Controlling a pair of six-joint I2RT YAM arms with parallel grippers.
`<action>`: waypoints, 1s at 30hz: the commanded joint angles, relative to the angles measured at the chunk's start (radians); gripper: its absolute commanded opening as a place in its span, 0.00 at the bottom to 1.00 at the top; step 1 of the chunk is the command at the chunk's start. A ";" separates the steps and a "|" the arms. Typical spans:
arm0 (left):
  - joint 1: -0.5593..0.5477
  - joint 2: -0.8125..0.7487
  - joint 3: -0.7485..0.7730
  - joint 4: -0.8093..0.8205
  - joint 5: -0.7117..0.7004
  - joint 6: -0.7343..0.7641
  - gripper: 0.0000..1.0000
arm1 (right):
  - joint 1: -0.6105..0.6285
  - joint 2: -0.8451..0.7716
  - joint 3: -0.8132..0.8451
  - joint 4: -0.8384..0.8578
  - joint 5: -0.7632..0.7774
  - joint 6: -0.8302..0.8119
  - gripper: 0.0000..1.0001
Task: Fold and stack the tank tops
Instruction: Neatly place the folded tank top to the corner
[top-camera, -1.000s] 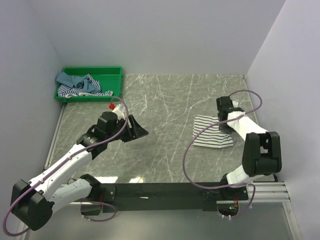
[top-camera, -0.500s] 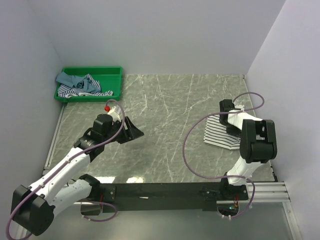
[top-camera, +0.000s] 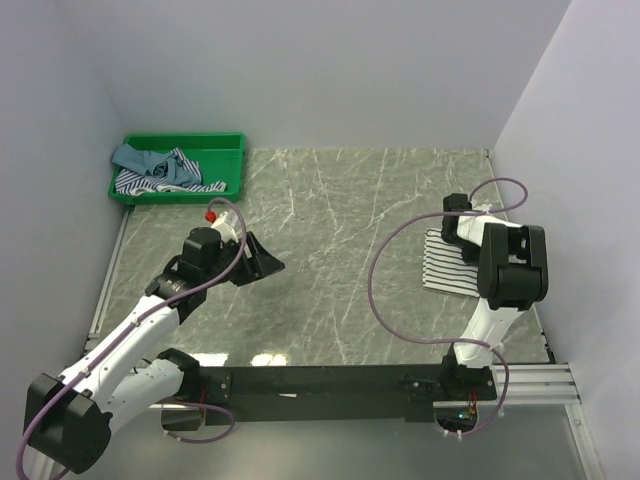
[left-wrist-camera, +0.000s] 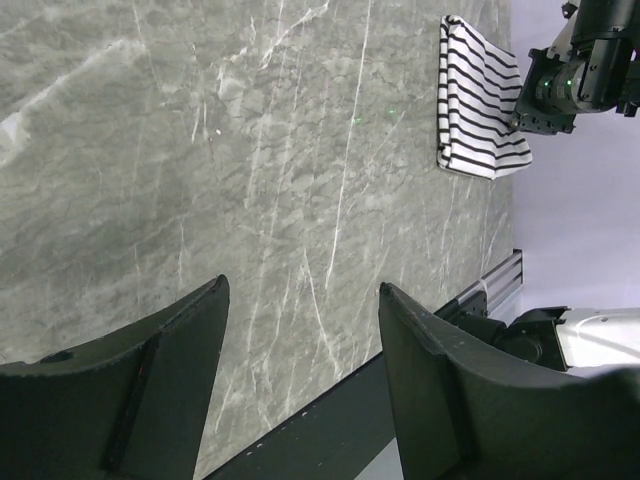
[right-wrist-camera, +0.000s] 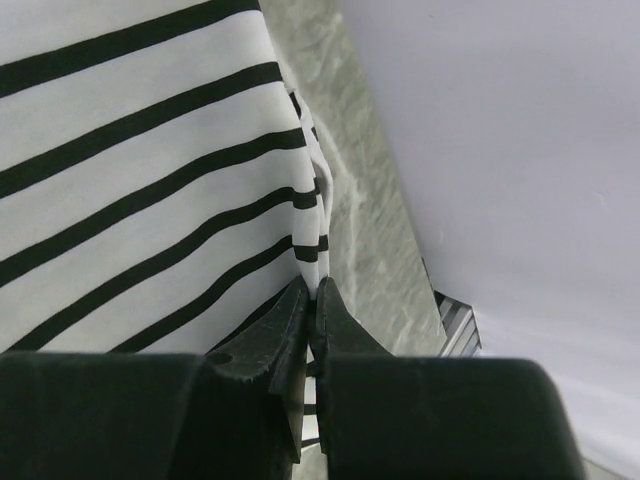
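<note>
A folded white tank top with thin black stripes (top-camera: 455, 268) lies on the marble table near the right wall; it also shows in the left wrist view (left-wrist-camera: 478, 100). My right gripper (top-camera: 449, 236) is shut on that top's edge, with the striped cloth (right-wrist-camera: 140, 170) pinched between the fingertips of the right gripper (right-wrist-camera: 316, 290). My left gripper (top-camera: 263, 262) hangs open over bare table left of centre, and nothing sits between the fingers of the left gripper (left-wrist-camera: 303, 286). The teal tank top (top-camera: 138, 158) and the blue-and-white striped one (top-camera: 150, 181) lie crumpled in the green tray (top-camera: 232, 150).
The green tray stands at the back left corner. White walls close in the left, back and right sides. A black rail (top-camera: 330, 380) with both arm bases runs along the near edge. The right arm (left-wrist-camera: 585, 70) stands beside the striped top.
My right gripper has dragged the black-striped top to the right, toward the wall, and the arm has folded in. The left gripper drew back a little to the left.
</note>
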 joint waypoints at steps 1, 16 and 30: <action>0.011 -0.015 0.002 0.046 0.018 0.017 0.67 | -0.049 -0.009 0.056 -0.026 0.041 0.013 0.00; 0.017 -0.013 -0.001 0.052 0.029 0.019 0.68 | -0.063 0.084 0.145 -0.009 0.044 -0.039 0.24; 0.069 -0.004 -0.013 0.080 0.092 0.009 0.70 | -0.060 0.037 0.339 -0.248 0.110 0.176 0.77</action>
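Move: The right fingers, nearly shut, already pinch the folded tank top's right edge just above the table; the tank top's middle lies about 8 cm to this hand's left, roughly level with it and 1 cm lower. The table's right edge with the wall is some 4 cm to the hand's right, and the table's far right corner about 25 cm ahead and 4 cm right. From the left hand the tank top is about 40 cm right, 4 cm ahead and 14 cm below. Keeping its pinch on the edge, the right hand draws the folded tank top about 2 cm to the right towards the wall, then eases forward some 1.5 cm as the fingers start to part. Staying low, it opens wide and lets go of the cloth, then lifts about 2.5 cm and edges a little farther forward, its wrist tilt hardly changed. ##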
